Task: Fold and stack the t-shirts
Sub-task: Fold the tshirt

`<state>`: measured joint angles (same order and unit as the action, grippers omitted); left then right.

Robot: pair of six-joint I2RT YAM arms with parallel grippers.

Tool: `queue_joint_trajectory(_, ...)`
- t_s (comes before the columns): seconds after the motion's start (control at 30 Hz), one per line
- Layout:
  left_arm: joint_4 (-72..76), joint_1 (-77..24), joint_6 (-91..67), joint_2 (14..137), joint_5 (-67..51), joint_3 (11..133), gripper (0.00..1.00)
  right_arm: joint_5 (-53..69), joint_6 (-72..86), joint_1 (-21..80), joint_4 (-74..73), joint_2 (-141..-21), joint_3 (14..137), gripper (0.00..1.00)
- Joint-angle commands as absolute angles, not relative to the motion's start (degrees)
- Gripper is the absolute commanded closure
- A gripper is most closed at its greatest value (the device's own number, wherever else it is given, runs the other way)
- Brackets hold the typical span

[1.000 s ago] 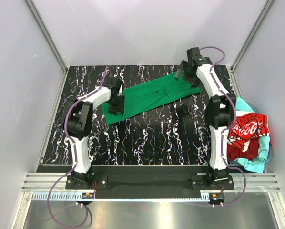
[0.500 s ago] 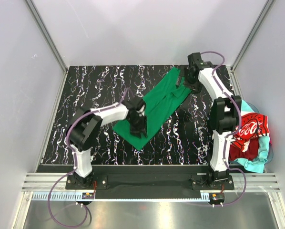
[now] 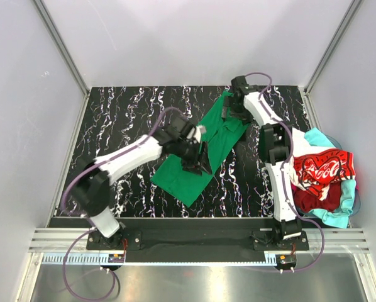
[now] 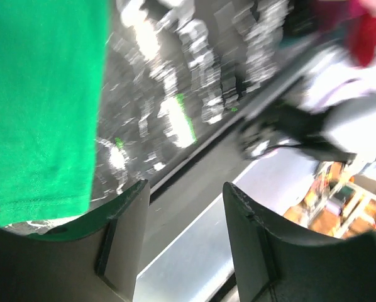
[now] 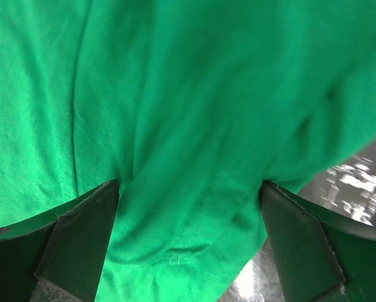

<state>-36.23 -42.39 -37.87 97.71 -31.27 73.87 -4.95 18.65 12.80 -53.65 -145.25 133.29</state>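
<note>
The plain bright green t-shirt [image 3: 183,179] lies as a long folded strip, running diagonally from the table's back right toward the front middle. My left gripper [image 3: 200,160] hovers at the strip's right edge near its front end. In the left wrist view the left gripper [image 4: 185,189] is open with nothing between its fingers, and the green cloth [image 4: 43,94] lies off to the left. My right gripper [image 3: 229,111] is over the strip's far end. It stands wide open [image 5: 188,189] just above the green cloth [image 5: 188,113].
A heap of t-shirts lies beyond the table's right edge, with the red Coca-Cola one [image 3: 320,170] on top and a turquoise one [image 3: 346,202] under it. The black marbled table [image 3: 112,119] is walled by grey panels on three sides.
My left gripper swept from the back left to the middle, swinging the green t-shirt's near end toward the front, and its jaws have opened off the cloth. My right gripper shifted slightly left.
</note>
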Motion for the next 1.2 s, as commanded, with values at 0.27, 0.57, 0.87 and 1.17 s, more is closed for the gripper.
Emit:
queue_joint_trajectory(0.27, -37.25, -31.38, -33.24, 82.35, -18.3, 69.43, 0.44, -0.88, 8.7, 23.63, -46.68, -159.52, 153.89, 0.01)
queue_joint_trajectory(0.57, -33.58, -31.99, -29.18, 87.79, -15.56, 60.67, 0.46, -3.42, 12.91, 23.99, -47.89, -145.3, 152.85, 0.0)
queue_joint_trajectory(0.87, -31.91, -36.02, -34.1, 100.79, -17.12, 57.3, 0.47, -2.1, 16.26, 23.12, -57.31, -127.37, 135.02, 0.0)
queue_joint_trajectory(1.17, -22.67, -40.78, -44.38, 106.88, -26.02, 59.76, 0.48, 7.71, 20.12, 16.81, -50.63, -111.9, 108.23, 0.0)
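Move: The t-shirt, a long green strip, lies slantwise. Its near end is about 12 cm left of the left hand, 4 cm back and 11 cm below; that end's right corner is some 5 cm left and 10 cm back. The table's front edge is about 14 cm straight back. The right hand is already down on the far end, whose middle is about 3 cm ahead, level sideways and 1 cm below its fingers. The right hand, fingers still wide open and down on the cloth, drags the shirt's far end about 15 cm left while turning some 20 degrees counter-clockwise, then lifts off and goes up and back, drifting right. The left hand rises a little farther, arcs left over the strip, sinks nearly 20 cm onto its near part and, with half-open fingers on the cloth, sweeps about 7 cm back to the right. ##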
